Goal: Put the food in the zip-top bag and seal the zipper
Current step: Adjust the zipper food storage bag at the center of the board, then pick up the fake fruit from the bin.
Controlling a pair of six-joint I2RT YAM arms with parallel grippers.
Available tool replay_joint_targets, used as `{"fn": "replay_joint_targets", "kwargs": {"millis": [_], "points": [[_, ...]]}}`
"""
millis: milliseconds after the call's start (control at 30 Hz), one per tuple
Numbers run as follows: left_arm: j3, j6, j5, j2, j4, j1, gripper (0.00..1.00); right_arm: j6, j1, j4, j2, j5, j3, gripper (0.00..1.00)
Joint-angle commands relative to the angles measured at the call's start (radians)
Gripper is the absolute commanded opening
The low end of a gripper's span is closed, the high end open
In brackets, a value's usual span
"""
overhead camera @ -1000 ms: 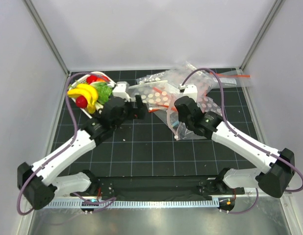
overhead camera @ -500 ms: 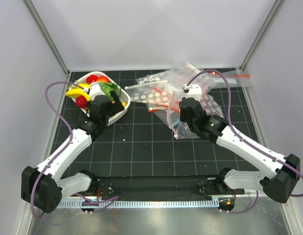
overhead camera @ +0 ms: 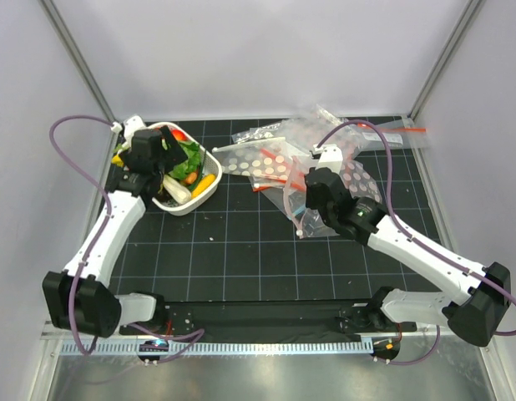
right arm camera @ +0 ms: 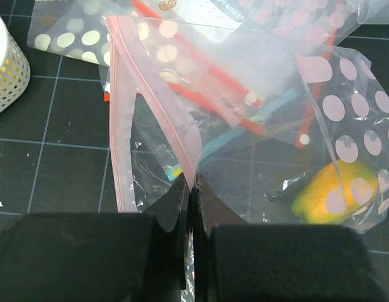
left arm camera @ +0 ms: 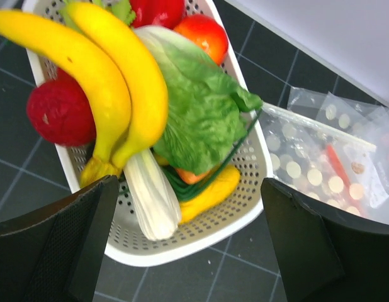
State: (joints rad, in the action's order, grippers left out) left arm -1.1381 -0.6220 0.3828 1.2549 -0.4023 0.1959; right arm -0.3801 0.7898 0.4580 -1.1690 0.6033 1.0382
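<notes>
The food lies in a white perforated basket (left arm camera: 201, 236): a yellow banana bunch (left arm camera: 112, 82), a red fruit (left arm camera: 59, 113), green lettuce (left arm camera: 194, 107), a tomato (left arm camera: 204, 34) and a yellow piece (left arm camera: 213, 189). My left gripper (left arm camera: 189, 189) hangs open over the basket's near rim, holding nothing; in the top view this gripper (overhead camera: 158, 159) covers part of the basket (overhead camera: 199, 196). My right gripper (right arm camera: 191, 182) is shut on the pale pinkish zipper (right arm camera: 175, 119) of the zip-top bag (right arm camera: 157, 170), whose mouth stands up open. A yellow-green piece (right arm camera: 333, 192) shows through the plastic on the right.
More clear dotted bags with red strips (right arm camera: 201, 63) are piled behind the held bag and spread to the back right (overhead camera: 358, 138). The basket's edge (right arm camera: 5, 69) shows at the left of the right wrist view. The enclosure walls stand close on both sides.
My left arm has swung from the middle of the table back and to the left, ending over the basket. The right arm still pinches the bag and has hardly moved.
</notes>
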Motion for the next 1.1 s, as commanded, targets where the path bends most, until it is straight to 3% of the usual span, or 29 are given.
{"fn": "replay_joint_targets", "kwargs": {"millis": [0, 133, 333, 833, 1067], "points": [[-0.124, 0.074, -0.036, 0.075, -0.096, -0.056, 1.0, -0.006, -0.003, -0.055, 0.037, 0.006, -0.006, 0.02], [-0.259, 0.163, -0.074, 0.181, -0.207, -0.125, 1.0, -0.006, -0.003, -0.053, 0.048, 0.01, -0.006, 0.02], [-0.321, 0.202, -0.151, 0.253, -0.191, -0.187, 1.0, -0.006, -0.003, -0.058, 0.065, 0.013, -0.013, 0.02], [-0.429, 0.013, -0.226, 0.521, -0.165, -0.364, 1.0, -0.011, -0.003, -0.062, 0.072, -0.014, -0.017, 0.02], [-0.479, -0.021, -0.358, 0.616, -0.139, -0.392, 1.0, -0.011, -0.003, -0.062, 0.078, -0.025, -0.017, 0.02]]}}
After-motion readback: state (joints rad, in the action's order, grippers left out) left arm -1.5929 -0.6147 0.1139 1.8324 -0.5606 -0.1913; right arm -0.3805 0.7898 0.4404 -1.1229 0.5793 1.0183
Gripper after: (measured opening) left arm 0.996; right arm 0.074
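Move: The bunch of bananas lies about 9 cm ahead of the open left hand, 9 cm to its left and 11 cm below. The red ball-shaped fruit is 6 cm ahead, 11 cm left; the red pepper 16 cm ahead, 6 cm left; the lettuce 9 cm ahead, 2 cm right; the bok choy 2 cm ahead, 1 cm left. From the right hand the bananas are some 42 cm left, 14 cm ahead, 9 cm lower. The left hand swings over the basket towards the bananas, about 12 cm left and 10 cm forward, nearly level at first and then sinking some 8 cm, while its wide-open fingers tip down by roughly 15 degrees and turn about 10 degrees counter-clockwise. The right hand stays nearly in place and keeps the bag's zipper edge pinched between its shut fingers. ##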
